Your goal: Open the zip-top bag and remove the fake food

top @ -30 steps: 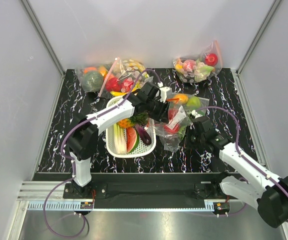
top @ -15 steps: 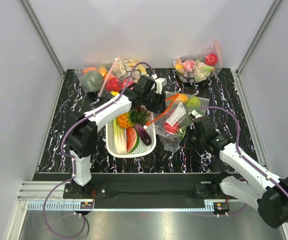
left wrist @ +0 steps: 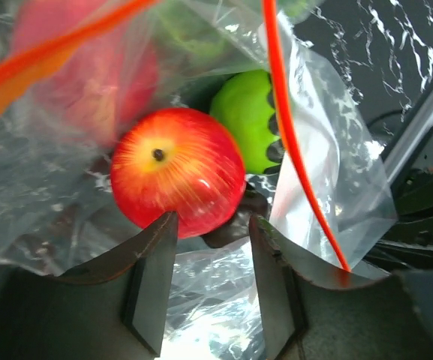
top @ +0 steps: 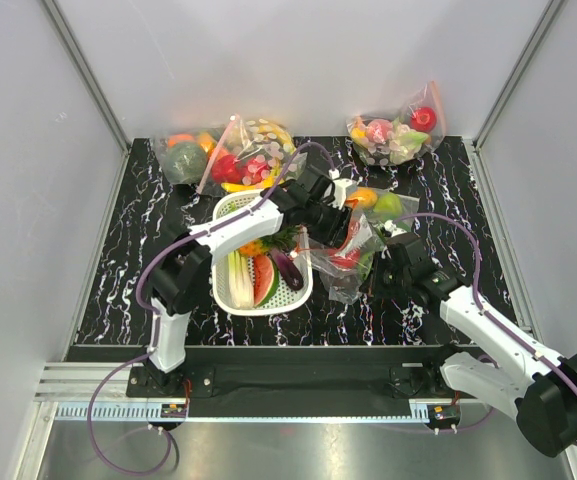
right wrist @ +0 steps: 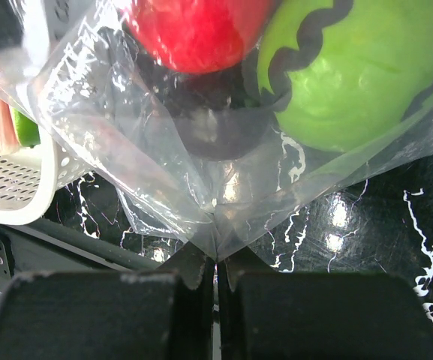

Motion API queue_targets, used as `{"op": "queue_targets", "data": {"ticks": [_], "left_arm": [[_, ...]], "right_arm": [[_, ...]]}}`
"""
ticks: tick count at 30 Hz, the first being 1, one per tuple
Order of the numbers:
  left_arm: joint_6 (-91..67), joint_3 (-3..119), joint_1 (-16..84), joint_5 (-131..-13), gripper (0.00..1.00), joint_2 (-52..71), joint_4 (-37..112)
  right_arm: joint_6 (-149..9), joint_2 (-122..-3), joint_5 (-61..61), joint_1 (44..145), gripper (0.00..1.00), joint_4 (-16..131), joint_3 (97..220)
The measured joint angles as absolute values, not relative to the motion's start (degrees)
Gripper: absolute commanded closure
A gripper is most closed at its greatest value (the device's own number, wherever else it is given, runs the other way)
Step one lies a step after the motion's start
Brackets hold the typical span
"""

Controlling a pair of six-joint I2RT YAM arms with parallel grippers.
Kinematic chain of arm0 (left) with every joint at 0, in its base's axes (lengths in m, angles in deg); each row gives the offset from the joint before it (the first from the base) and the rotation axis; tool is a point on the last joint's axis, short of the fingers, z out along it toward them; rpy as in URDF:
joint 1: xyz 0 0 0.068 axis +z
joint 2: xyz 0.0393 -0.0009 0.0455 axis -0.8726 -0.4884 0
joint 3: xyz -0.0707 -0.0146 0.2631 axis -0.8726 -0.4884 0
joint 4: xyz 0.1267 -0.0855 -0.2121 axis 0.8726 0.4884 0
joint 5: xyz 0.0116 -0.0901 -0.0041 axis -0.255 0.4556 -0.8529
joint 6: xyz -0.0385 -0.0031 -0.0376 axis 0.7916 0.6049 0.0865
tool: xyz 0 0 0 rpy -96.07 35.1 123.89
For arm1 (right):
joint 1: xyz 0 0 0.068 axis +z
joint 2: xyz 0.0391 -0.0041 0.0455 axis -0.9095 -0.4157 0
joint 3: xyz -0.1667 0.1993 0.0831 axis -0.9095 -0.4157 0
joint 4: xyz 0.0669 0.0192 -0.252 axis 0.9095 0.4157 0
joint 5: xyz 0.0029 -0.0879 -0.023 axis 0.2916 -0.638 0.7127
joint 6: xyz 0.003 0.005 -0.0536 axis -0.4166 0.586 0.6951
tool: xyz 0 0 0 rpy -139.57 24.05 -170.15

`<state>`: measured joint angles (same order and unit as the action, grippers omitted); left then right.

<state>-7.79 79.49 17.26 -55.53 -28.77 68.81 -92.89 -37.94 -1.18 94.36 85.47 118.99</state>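
Observation:
The zip-top bag [top: 340,282] lies right of the basket with its orange-red zip strip [left wrist: 290,142] parted. My left gripper [left wrist: 212,229] is open and reaches into the bag's mouth. A red round fruit [left wrist: 177,171] sits just past its fingertips, and a green round fruit [left wrist: 245,129] lies behind it. My right gripper [right wrist: 217,261] is shut on the bag's bottom corner, with the red fruit [right wrist: 193,30] and the green fruit [right wrist: 359,75] above it. In the top view the left gripper [top: 346,222] is over the bag and the right gripper [top: 376,272] is at its near edge. The pineapple [top: 254,247] lies in the basket, partly under my left arm.
A white basket [top: 230,296] left of the bag holds a leek, a watermelon slice and an eggplant. A dotted bag [top: 253,150] and a bag with an orange and a green fruit [top: 183,158] lie at the back left. Another filled bag [top: 398,132] lies at the back right.
My left gripper drew back toward the dotted bag, then swung right and down into the zip-top bag's mouth. The bag shifted a little. My right gripper kept its hold.

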Motion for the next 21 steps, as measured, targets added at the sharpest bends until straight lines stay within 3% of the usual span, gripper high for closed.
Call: {"op": "queue_targets", "data": {"ticks": [12,19,20,21], "left_arm": [[-7.29,80.54,16.89,-56.82,0.25,-30.86,69.58],[-7.12,81.18,16.61,-59.31,0.16,-31.59,69.73],[-7.12,81.55,16.47,-59.6,0.08,-31.98,69.8],[-7.2,81.94,16.3,-59.93,0.07,-32.44,69.8]], "right_arm": [[-92.92,-37.77,-1.18,94.36,1.0,85.47,118.6],[-92.92,-37.74,-1.18,94.36,1.0,85.47,118.6],[-92.92,-37.72,-1.21,94.36,1.0,85.47,118.6],[-92.92,-37.72,-1.21,94.36,1.0,85.47,118.6]]}}
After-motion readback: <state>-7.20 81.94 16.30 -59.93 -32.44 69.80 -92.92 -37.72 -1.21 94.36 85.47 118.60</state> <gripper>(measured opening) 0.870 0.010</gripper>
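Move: The red apple in the open zip-top bag lies close in front of my left fingers, about 3 cm to the right, level fore-and-aft and some 4 cm below. From my left hand the green melon is about 4 cm back, 7 cm right; another red fruit about 4 cm ahead, 7 cm right; the white basket's middle some 18 cm left and 2 cm back. From my right hand the apple is about 9 cm ahead and 5 cm left. I spread my left fingers from about half open to nearly wide while easing the hand some 2 cm down towards the red apple in the bag, finishing with a slight creep forward that brings the apple between the tips, without closing on it. My right hand stays put, still pinching the bag's near edge shut in its fingers. ##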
